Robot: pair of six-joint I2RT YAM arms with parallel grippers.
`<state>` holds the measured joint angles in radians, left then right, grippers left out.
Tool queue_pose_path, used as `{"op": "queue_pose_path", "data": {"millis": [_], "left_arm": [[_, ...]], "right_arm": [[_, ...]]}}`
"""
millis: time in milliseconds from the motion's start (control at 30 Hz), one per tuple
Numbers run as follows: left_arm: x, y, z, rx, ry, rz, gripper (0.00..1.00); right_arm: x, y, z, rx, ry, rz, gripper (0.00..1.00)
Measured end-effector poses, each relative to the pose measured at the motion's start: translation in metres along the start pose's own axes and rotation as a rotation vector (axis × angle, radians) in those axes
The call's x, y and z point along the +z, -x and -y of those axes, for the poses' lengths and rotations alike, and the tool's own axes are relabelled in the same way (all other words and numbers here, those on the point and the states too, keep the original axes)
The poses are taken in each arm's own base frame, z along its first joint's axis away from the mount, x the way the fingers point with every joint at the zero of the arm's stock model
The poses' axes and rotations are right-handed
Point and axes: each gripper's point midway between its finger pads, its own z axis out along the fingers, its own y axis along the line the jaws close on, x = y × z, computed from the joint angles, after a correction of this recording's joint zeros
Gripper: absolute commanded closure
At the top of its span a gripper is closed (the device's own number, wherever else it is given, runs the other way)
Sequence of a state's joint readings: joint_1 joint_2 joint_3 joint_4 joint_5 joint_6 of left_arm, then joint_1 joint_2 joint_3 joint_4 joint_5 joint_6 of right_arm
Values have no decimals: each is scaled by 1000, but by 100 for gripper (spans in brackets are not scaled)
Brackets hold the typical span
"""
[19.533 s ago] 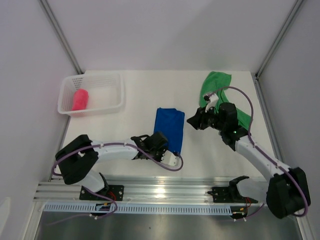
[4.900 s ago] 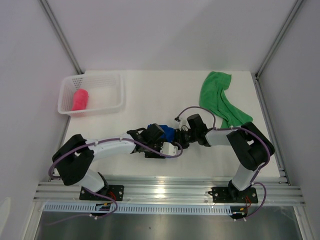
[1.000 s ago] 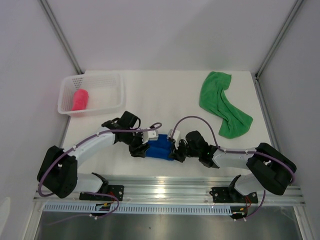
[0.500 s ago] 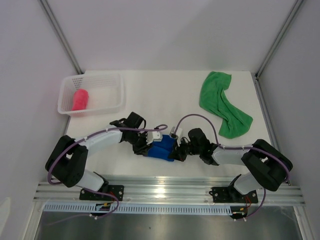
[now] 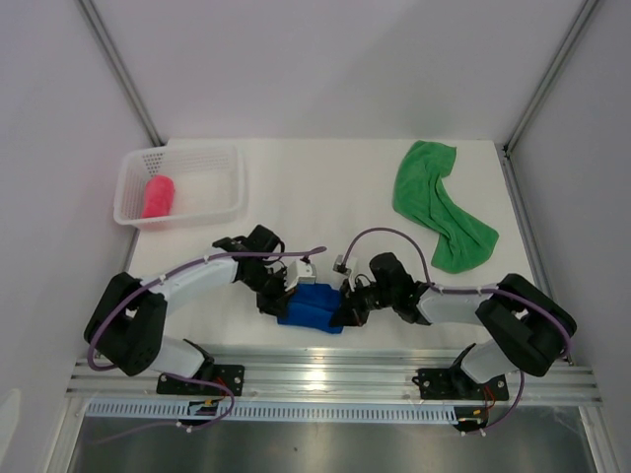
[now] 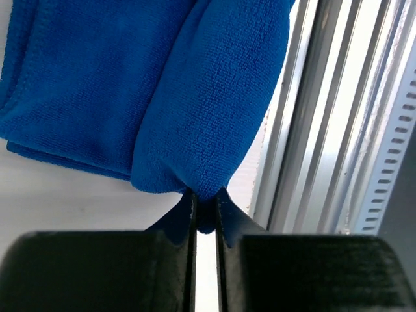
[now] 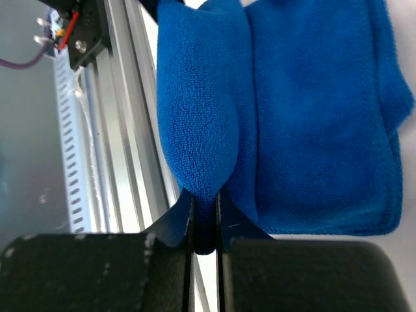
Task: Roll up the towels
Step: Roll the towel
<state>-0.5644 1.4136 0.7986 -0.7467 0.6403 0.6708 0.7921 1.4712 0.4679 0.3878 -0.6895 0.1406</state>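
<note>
The blue towel (image 5: 314,306) lies folded at the table's near edge between both arms. My left gripper (image 5: 283,296) is shut on its left end; in the left wrist view a fold of the blue towel (image 6: 208,117) is pinched between the fingertips (image 6: 205,207). My right gripper (image 5: 347,304) is shut on the right end, where a fold of the blue towel (image 7: 201,117) sits in the closed jaws (image 7: 205,214). The green towel (image 5: 438,202) lies spread and crumpled at the back right. The pink towel (image 5: 158,196) is rolled up inside the white basket (image 5: 229,158).
The aluminium rail (image 5: 325,374) runs along the table's near edge, just below the blue towel; it also shows as rail (image 6: 338,117) and rail (image 7: 123,117) in the wrist views. White walls and metal posts enclose the table.
My left gripper has closed on the blue towel's left end. The towel and both grippers have shifted slightly toward the near edge.
</note>
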Motion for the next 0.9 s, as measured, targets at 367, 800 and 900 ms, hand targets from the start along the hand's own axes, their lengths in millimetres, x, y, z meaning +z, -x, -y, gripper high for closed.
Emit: {"op": "queue_pose_path", "data": {"millis": [367,800,900], "left_arm": [[-3,13,-22,-161,60,28,49],[-44,41,-40,-63,220,106,34],[-48,43,-43,-43,244,104,35]], "right_arm": [[-10,3,24,199,40,-7,100],[-5,6,38,332,96,-45,100],[-5,7,41,362,96,-49,100]]}}
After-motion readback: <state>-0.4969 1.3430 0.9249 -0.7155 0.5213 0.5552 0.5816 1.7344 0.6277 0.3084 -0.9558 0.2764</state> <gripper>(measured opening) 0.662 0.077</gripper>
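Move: The half-rolled blue towel is pinched by its near roll in both hands: its middle lies about 8 cm to the right of the left hand, some 3 cm ahead and slightly below; from the right hand it is about 7 cm left and 3 cm ahead, also slightly below. The metal rail is around 12 cm straight back from the left hand. The green towel sits about 36 cm ahead and 30 cm right of the right hand. The blue towel's left end comes free as the left fingers open wide, and that hand goes forward about 6 cm past this end, turning slightly counter-clockwise, then also rises some 4.5 cm. The right fingers keep their pinch on the other end, carrying it nearly 4 cm forward and a little down and left while rolling about 20 degrees, top away from the base. ##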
